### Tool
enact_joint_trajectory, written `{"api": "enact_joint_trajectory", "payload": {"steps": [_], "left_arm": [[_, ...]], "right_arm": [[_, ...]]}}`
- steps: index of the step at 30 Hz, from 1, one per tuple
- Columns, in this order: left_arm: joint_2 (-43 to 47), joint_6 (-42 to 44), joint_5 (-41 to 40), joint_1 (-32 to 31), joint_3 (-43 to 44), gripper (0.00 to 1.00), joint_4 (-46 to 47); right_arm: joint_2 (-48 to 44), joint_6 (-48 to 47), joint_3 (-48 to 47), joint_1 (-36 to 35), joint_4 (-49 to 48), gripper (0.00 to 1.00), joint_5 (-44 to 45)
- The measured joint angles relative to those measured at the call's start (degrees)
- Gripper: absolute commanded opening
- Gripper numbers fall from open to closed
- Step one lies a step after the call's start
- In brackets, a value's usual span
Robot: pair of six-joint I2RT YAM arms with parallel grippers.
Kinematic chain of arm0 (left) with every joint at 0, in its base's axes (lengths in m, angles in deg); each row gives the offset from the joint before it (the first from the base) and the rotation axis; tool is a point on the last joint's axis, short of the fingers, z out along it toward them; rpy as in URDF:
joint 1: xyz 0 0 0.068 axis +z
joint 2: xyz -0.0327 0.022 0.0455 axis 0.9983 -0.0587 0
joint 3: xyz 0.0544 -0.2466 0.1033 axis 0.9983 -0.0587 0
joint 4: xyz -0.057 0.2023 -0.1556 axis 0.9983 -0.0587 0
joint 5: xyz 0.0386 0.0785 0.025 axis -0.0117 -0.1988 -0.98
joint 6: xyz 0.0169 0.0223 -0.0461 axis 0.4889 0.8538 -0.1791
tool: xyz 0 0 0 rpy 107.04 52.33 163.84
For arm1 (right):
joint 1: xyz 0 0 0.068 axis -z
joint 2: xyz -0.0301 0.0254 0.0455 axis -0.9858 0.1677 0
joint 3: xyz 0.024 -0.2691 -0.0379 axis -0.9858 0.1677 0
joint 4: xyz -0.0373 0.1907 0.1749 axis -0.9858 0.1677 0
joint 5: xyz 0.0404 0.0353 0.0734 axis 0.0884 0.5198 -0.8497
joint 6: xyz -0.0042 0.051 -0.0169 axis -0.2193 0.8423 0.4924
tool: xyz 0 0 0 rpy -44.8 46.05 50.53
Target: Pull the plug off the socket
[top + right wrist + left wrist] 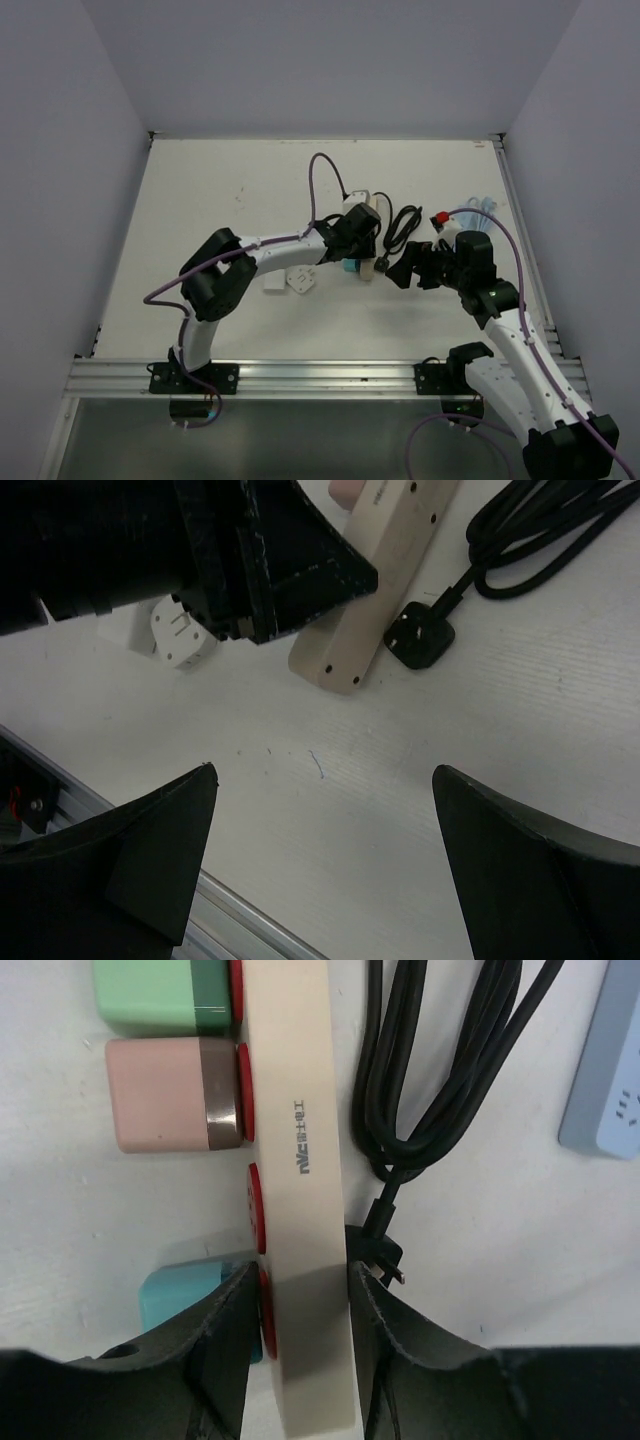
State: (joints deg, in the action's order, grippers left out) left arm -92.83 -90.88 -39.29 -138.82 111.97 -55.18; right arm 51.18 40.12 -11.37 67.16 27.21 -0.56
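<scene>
The socket is a cream power strip with red outlet faces, lying on its side on the table. Pink, green and teal adapters sit in its outlets. The black plug lies loose on the table beside the strip's back, its pins bare and its cable coiled. My left gripper straddles the strip's near end, jaws slightly open, with a thin gap on the red-face side. My right gripper hangs wide open over bare table, just short of the plug.
A white adapter and a small white block lie left of the strip. A pale blue power strip sits at the right, near a red-topped item. The aluminium rail runs along the near edge.
</scene>
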Motion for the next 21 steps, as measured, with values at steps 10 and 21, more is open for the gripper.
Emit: {"api": "enact_joint_trajectory", "payload": {"steps": [10, 21], "left_arm": [[6.0, -2.0, 0.8, -2.3, -3.1, 0.89, 0.1], [26.8, 3.8, -1.4, 4.5, -7.3, 1.0, -1.6]], "right_arm": [[-0.4, 0.0, 0.0, 0.0, 0.1, 0.93, 1.0], [3.9, 0.2, -2.5, -0.2, 1.7, 0.9, 4.6]]}}
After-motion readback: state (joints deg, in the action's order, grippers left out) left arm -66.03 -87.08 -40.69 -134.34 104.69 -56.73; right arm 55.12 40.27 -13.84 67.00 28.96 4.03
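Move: The left fingers, already starting to part, straddle the power strip near its close end; the strip's middle is about 5 cm ahead and 1 cm below. The teal plug sits 4 cm left and 1 cm back, the pink plug 4 cm left and 6 cm ahead, the black plug 4 cm right and 1 cm back. From the right hand, the strip's middle lies roughly 14 cm ahead, 8 cm left, 9 cm below. Left hand eases back, opens wide off the power strip, then rises some 16 cm, veering left about 7. ##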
